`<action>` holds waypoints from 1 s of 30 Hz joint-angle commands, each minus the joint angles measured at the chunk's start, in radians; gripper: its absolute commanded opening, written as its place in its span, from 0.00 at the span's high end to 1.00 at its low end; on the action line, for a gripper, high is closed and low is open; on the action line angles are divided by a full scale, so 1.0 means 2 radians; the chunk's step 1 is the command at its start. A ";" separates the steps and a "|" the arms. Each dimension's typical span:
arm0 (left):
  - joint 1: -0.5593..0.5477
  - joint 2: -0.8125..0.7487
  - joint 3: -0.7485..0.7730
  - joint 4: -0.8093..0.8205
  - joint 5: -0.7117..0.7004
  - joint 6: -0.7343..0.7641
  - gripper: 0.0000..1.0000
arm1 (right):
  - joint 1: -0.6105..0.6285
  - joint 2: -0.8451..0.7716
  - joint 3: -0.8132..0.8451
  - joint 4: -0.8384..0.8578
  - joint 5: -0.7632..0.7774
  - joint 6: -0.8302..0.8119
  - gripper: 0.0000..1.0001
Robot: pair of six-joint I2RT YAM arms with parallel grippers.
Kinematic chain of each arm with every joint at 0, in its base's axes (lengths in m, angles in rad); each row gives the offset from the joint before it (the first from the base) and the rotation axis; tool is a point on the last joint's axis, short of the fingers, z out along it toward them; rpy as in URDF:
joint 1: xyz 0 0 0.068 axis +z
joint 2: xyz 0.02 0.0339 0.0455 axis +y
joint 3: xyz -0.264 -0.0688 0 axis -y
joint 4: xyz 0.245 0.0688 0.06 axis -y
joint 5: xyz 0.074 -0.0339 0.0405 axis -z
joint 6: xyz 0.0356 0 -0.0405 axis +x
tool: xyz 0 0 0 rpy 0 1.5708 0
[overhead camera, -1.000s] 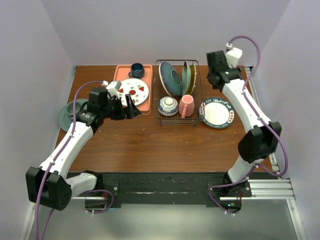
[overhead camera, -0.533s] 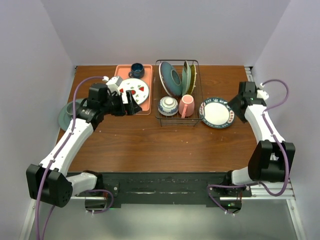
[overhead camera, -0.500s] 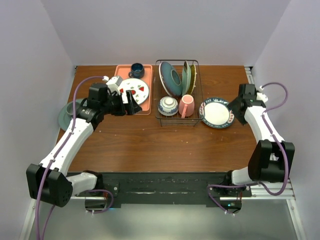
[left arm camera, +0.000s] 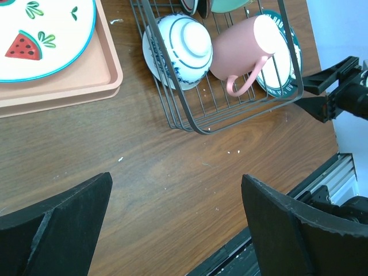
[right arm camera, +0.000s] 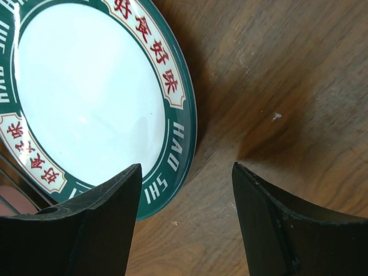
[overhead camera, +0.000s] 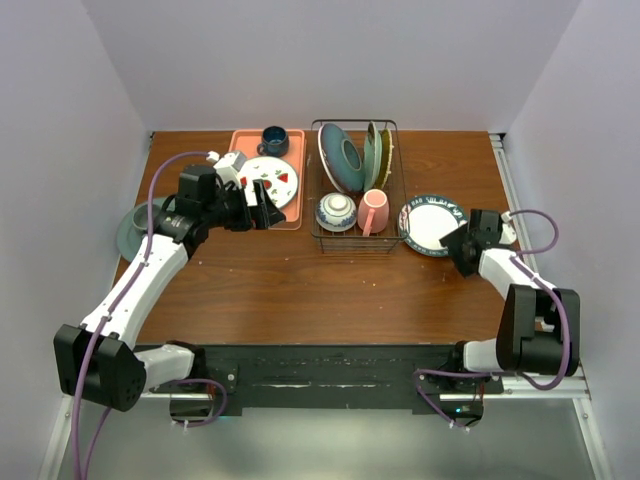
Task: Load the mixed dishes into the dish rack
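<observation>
The dish rack holds upright blue, teal-grey and yellow plates, a pink mug and a blue-and-white bowl. A green-rimmed white plate lies on the table right of the rack. My right gripper sits low at its near right edge. In the right wrist view the right gripper is open, its jaws straddling the rim of that plate without gripping it. My left gripper is open and empty beside a watermelon-marked white plate.
The watermelon-marked plate lies on a pink tray with a dark blue mug behind it. A teal-grey plate rests at the table's left edge under the left arm. Side walls stand close on both sides.
The right arm swung down from the back right corner to the green-rimmed plate's near edge, its jaws narrowing a little. The left gripper shifted slightly toward the tray.
</observation>
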 commanded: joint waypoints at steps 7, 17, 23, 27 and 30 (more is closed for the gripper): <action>0.003 0.002 0.025 0.025 0.021 -0.023 0.00 | -0.003 -0.009 -0.095 0.178 -0.024 0.049 0.39; 0.003 0.003 0.022 0.031 0.040 -0.036 0.00 | -0.004 0.050 -0.099 0.205 -0.035 0.088 0.58; 0.003 0.003 0.018 0.039 0.050 -0.047 0.00 | -0.009 0.042 -0.109 0.203 -0.025 0.085 0.99; 0.003 0.004 0.014 0.051 0.064 -0.053 0.00 | -0.015 0.041 -0.105 0.196 -0.025 0.080 1.00; 0.003 0.005 0.011 0.056 0.072 -0.055 0.00 | -0.022 0.024 -0.096 0.184 -0.025 0.075 1.00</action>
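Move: The green-rimmed plate lies flat in front of the right gripper, its middle about 6 cm ahead, 7 cm to the left and 2 cm below, with its near right rim close to the open fingers. Beyond it, in the dish rack, the pink cup stands roughly 10 cm ahead and 23 cm left; the rack's own middle is about 15 cm ahead and 28 cm left. From the left gripper the plate is some 40 cm right, 4 cm ahead and 19 cm below. Dip the right gripper about a centimetre, then slide it low and forward some 3.5 cm onto the plate's near right rim, swinging the fingers outward by roughly 15 to 20 degrees so they point more forward. Shut the fingers from well open to nearly closed, pinching the rim between them. Let the empty, open left gripper drift about 2 cm right and up. ##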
